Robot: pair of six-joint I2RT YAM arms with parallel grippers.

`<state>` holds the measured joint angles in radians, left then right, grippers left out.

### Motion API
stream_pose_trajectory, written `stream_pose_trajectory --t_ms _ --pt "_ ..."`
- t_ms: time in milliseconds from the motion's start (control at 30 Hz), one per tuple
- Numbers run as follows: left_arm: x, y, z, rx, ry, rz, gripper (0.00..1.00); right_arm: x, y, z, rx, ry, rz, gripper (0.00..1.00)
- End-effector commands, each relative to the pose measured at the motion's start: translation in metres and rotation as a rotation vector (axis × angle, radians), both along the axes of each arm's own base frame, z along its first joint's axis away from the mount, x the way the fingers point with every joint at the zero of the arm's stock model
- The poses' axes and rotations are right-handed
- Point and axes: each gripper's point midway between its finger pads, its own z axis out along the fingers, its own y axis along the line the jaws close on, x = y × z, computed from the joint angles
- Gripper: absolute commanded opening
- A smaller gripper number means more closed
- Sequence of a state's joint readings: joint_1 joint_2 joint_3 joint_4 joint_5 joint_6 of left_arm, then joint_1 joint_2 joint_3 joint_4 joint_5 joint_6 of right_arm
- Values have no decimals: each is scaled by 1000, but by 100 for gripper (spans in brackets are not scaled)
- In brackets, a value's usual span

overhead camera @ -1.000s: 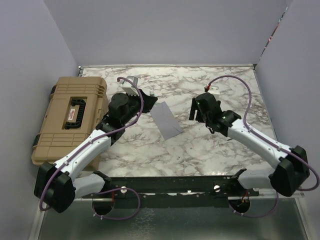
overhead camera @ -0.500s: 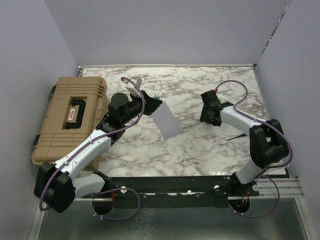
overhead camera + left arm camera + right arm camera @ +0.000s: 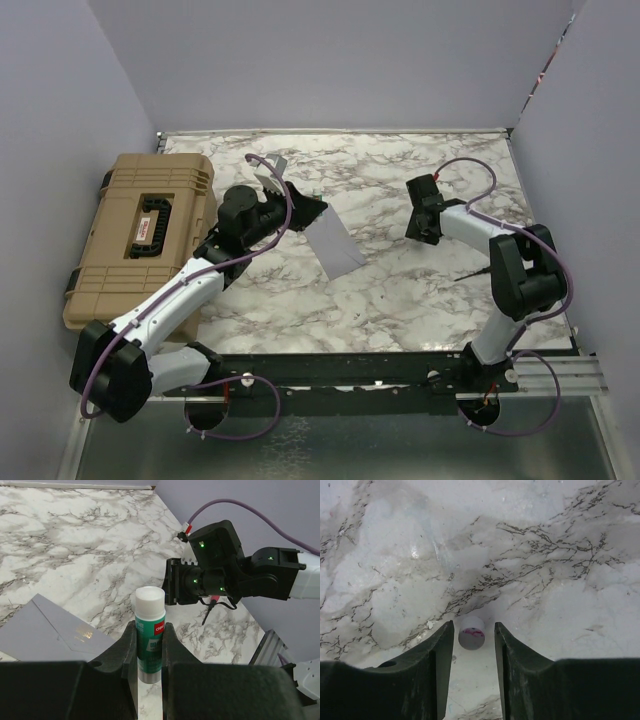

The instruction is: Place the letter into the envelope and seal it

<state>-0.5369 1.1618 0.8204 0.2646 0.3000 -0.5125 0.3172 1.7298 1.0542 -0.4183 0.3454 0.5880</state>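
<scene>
The grey envelope lies flat on the marble, its flap side up. The letter is out of view. My left gripper hovers at the envelope's left edge, shut on an upright green glue stick with a white top. My right gripper points down at the table to the right of the envelope. Its jaws straddle a small white cap with pink marks, and a gap shows on each side of the cap. The left wrist view shows the right gripper beyond the glue stick.
A big tan hard case fills the table's left side beside my left arm. A thin dark stick-like object lies on the marble near my right arm. Grey walls close off the left, back and right.
My right arm has folded back and its gripper has dropped to the table, jaws narrowing around the white cap. The left gripper has barely moved, still holding the glue stick.
</scene>
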Motion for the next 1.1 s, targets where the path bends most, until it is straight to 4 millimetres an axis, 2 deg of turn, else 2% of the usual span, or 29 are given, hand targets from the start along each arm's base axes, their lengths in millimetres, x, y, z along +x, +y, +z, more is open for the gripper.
stream_pose_trajectory --t_ms 0,100,333,533,633,767,900,1067 --pt "-2 -5 9 -15 -26 -32 0 15 6 1 22 -16 26 39" --pt "-2 -5 10 -15 -29 -31 0 15 7 0 33 -8 29 33" --pt "-3 -6 9 -13 -31 -39 0 11 10 3 51 8 41 27" --pt "-5 -7 12 -19 -32 -53 0 7 12 2 56 29 65 2" --pt "-7 -8 13 -22 -36 -65 0 3 14 9 69 26 82 1" --pt "-13 -18 15 -31 -45 -119 0 -3 22 32 125 -13 128 1" --pt "-21 -32 11 -20 -56 -175 0 -12 41 69 241 -83 206 1" --pt "-33 -50 5 15 -82 -243 0 -33 68 113 401 -147 326 1"
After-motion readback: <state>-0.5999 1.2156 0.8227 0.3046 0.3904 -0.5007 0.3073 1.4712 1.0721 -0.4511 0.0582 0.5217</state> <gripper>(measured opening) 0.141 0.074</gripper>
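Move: The small white cap stands on the table between the right hand's open fingers, about 1 cm ahead and 1 cm left of its hand point, nearly level. From that hand, the grey envelope lies some 20 cm left and level ahead, the screwdriver about 15 cm right and 8 back, and the left hand's glue stick roughly 22 left, 5 back and 22 up. From the left hand the cap is about 6 cm ahead, 23 right, 24 below. The right fingers close from about half open and pinch the cap while the hand edges about 1 cm left and slightly forward. It then lifts some 9 cm, swinging left towards the glue stick, the wrist turning about 20 degrees, partly counter-clockwise. Late on, the left hand, still gripping the stick, moves about 4 cm right and back to meet it, turning slightly clockwise. ##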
